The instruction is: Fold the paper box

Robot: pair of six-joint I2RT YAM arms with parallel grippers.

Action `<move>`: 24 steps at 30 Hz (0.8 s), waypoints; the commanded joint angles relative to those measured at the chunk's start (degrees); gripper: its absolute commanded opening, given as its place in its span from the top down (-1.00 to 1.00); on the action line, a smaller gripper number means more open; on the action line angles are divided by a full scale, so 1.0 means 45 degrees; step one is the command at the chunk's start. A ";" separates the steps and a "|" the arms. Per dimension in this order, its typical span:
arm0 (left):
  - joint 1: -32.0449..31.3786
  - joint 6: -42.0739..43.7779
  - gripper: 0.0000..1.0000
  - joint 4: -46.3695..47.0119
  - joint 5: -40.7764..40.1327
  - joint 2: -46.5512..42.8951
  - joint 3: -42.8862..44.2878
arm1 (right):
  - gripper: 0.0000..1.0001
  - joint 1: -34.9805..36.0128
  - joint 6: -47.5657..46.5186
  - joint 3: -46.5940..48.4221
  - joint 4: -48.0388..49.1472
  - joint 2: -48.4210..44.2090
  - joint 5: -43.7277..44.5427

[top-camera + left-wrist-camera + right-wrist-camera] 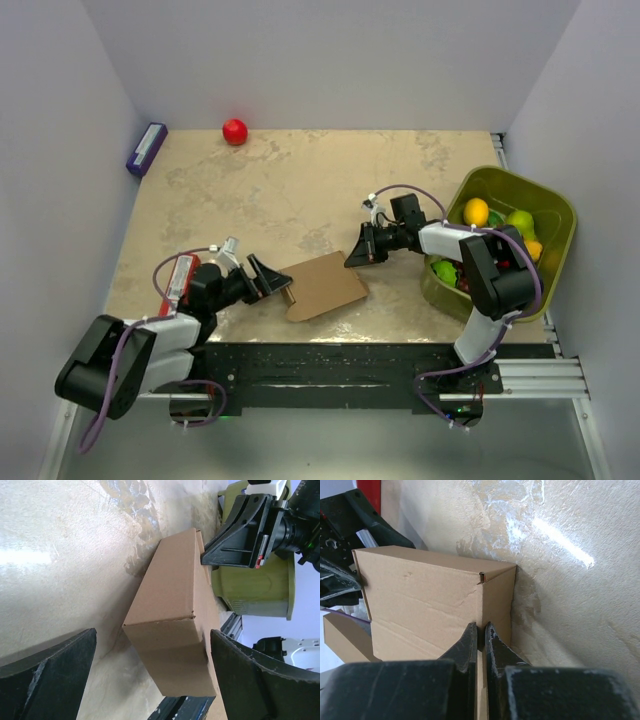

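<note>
The paper box (325, 285) is plain brown cardboard and lies near the table's front edge, between the two arms. In the left wrist view its near end (172, 645) stands between the wide-apart fingers of my open left gripper (152, 680), which touch nothing. From above, the left gripper (268, 278) sits at the box's left end. My right gripper (358, 250) is shut, its tips (481, 630) at the box's (425, 600) far right corner edge. A thin tan strip shows between those fingers; I cannot tell whether cardboard is pinched there.
A green bin (555, 210) holding fruit stands at the right, behind the right arm. A red ball (234, 131) and a small purple box (146, 149) lie at the back left. A red flat pack (178, 277) lies beside the left arm.
</note>
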 commanded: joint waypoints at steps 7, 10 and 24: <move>-0.1337 -0.2806 -0.80 0.7281 -0.0267 0.3678 -0.1432 | 1.00 -0.0034 -0.0414 0.0175 -0.0652 0.0112 0.1001; -0.1435 -0.3471 -0.52 0.8518 -0.0306 0.4247 -0.1493 | 1.00 -0.0033 -0.0336 0.0195 -0.0535 0.0054 0.1021; -0.0851 -0.5014 0.62 0.8832 0.1156 0.4601 -0.0829 | -0.57 -0.0053 0.1089 0.0409 0.0559 -0.1311 0.0767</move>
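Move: The paper box lies lengthwise between the hands. Its left end is about 3 cm to the right of the open left hand and level with it ahead, and its middle is some 10 cm right, 1 cm ahead and 2 cm lower. The red carton is some 23 cm to the left hand's left, level with it. From the right hand, shut at the box's right end, the box's middle lies about 6 cm left, 6 cm back and 2 cm down. The left hand slides about 4 cm to the right onto the box's left end, first dipping slightly and then rising about 2 cm as it tilts some 15 degrees, its right-pointing fingertips coming up, while its wide-open fingers close to a little over half and pinch the end, one on the lid and the other low by the base. The right hand holds its place at the top edge of the right end until late, then spreads its shut fingers well open with only about 1 cm of forward drift, letting go of that edge. ##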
